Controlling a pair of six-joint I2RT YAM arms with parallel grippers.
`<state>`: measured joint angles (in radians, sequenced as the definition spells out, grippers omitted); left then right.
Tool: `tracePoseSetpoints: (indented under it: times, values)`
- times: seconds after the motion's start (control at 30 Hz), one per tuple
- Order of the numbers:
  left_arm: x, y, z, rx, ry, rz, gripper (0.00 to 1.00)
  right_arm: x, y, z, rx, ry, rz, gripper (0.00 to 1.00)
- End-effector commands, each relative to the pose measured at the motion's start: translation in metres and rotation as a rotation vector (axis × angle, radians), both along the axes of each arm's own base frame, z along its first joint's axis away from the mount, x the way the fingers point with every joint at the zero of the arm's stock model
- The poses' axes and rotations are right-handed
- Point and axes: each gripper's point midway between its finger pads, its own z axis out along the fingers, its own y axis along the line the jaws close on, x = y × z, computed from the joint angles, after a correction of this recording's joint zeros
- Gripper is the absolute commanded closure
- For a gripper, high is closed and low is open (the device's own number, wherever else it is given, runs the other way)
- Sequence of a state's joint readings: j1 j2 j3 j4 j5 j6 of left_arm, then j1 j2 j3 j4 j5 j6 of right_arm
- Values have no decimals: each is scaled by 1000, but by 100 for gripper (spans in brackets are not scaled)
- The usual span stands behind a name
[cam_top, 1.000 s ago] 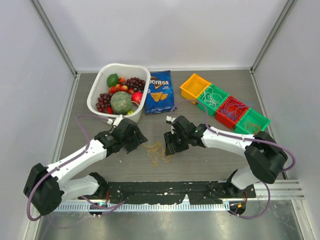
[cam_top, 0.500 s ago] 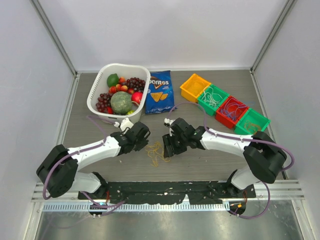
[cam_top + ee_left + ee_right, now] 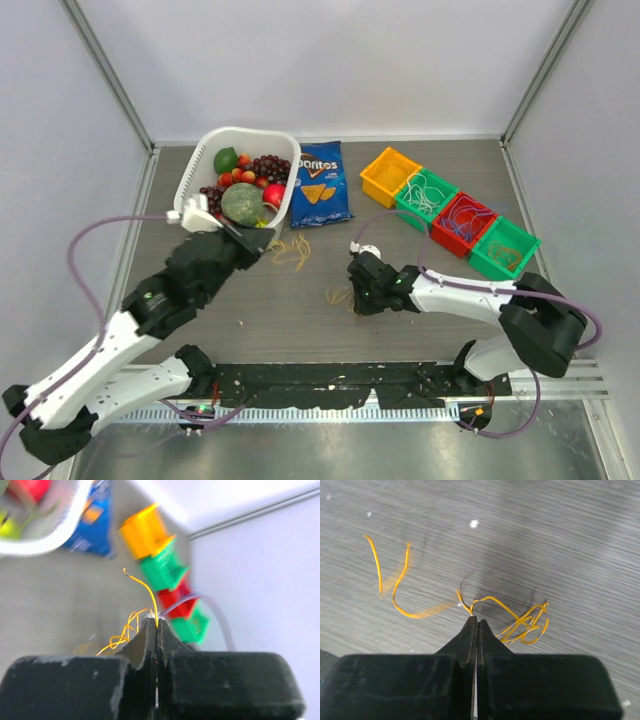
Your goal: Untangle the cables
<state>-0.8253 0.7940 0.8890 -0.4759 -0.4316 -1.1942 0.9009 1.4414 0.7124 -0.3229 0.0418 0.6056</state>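
The cables in view are thin yellow strings, split into two clumps. In the top view one clump (image 3: 290,250) hangs from my left gripper (image 3: 262,243), which is raised near the basket. The left wrist view shows that gripper (image 3: 157,623) shut on a yellow strand (image 3: 146,589), with loops (image 3: 121,636) trailing left. The other clump (image 3: 338,296) lies on the table at my right gripper (image 3: 353,297). In the right wrist view this gripper (image 3: 476,618) is shut on a strand end. A tangle (image 3: 527,622) lies to the right and a loose curved strand (image 3: 400,600) to the left.
A white basket (image 3: 190,185) of fruit stands at the back left, with a blue chip bag (image 3: 318,185) beside it. A diagonal row of bins at the back right runs orange (image 3: 388,172), green (image 3: 425,195), red (image 3: 462,222), green (image 3: 503,247); three hold strings.
Both grippers have shut on the yellow bundle. The left arm rose and swung back toward the basket with one clump. The right gripper edged slightly right and closed on the other.
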Motion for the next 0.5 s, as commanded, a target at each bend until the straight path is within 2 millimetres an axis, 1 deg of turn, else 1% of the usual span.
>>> tracePoseSetpoints:
  times: [0.0, 0.03, 0.07, 0.1, 0.13, 0.2, 0.23, 0.27, 0.3, 0.33, 0.37, 0.4, 0.43, 0.47]
  values:
    - [-6, 33, 135, -47, -349, 34, 100, 26, -36, 23, -72, -166, -213, 99]
    - [-9, 34, 159, -39, -404, 23, 100, 25, -43, 25, -92, -173, -227, 99]
    - [-12, 36, 182, -38, -451, 8, 100, 29, -52, 31, -112, -204, -255, 99]
    - [-13, 33, 196, -12, -483, -14, 100, 31, -56, 35, -122, -219, -270, 99]
    - [-15, 32, 215, 2, -517, -33, 100, 33, -67, 39, -147, -238, -298, 99]
    - [-18, 27, 241, 26, -567, -74, 100, 35, -71, 46, -150, -243, -297, 98]
    - [-19, 24, 250, 30, -582, -93, 100, 35, -70, 49, -147, -243, -275, 94]
    - [-21, 20, 259, 33, -606, -117, 100, 32, -69, 51, -141, -232, -252, 88]
    - [-21, 15, 264, 36, -624, -138, 100, 32, -66, 57, -134, -238, -224, 72]
    - [-22, 12, 268, 32, -638, -152, 100, 28, -65, 61, -126, -223, -201, 61]
    - [-22, 9, 268, 37, -641, -164, 100, 29, -59, 73, -100, -229, -176, 42]
    - [-21, 7, 266, 43, -644, -172, 100, 28, -56, 86, -68, -241, -163, 36]
    - [-21, 4, 263, 50, -641, -181, 100, 29, -46, 104, -19, -254, -122, 31]
    - [-19, 2, 256, 59, -630, -188, 100, 29, -41, 124, 36, -283, -110, 28]
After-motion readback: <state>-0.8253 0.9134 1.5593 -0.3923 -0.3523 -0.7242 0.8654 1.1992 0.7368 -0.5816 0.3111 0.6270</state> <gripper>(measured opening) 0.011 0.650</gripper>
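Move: Each closed gripper pinches yellow cable. From the left hand, high over the table, the yellow strand at the right fingertips lies about 11 cm right, 6 cm back and 26 cm below; the fruit basket's middle is some 23 cm ahead, 13 cm left and 21 cm below, the chip bag 28 cm ahead, 5 cm right and 26 cm below. The right hand has that strand at its tips just above the table, its loose part roughly 6 cm left and 3 cm ahead. Still pinching its yellow cable, the left hand whips it almost straight up by about 27 cm, away from the strand on the table, tipping its fingers up some 35 degrees and slowing to a stop. The right hand draws its strand rightward, travelling about 6 cm while rising about 5 cm, and late on opens wide and lets it go. ##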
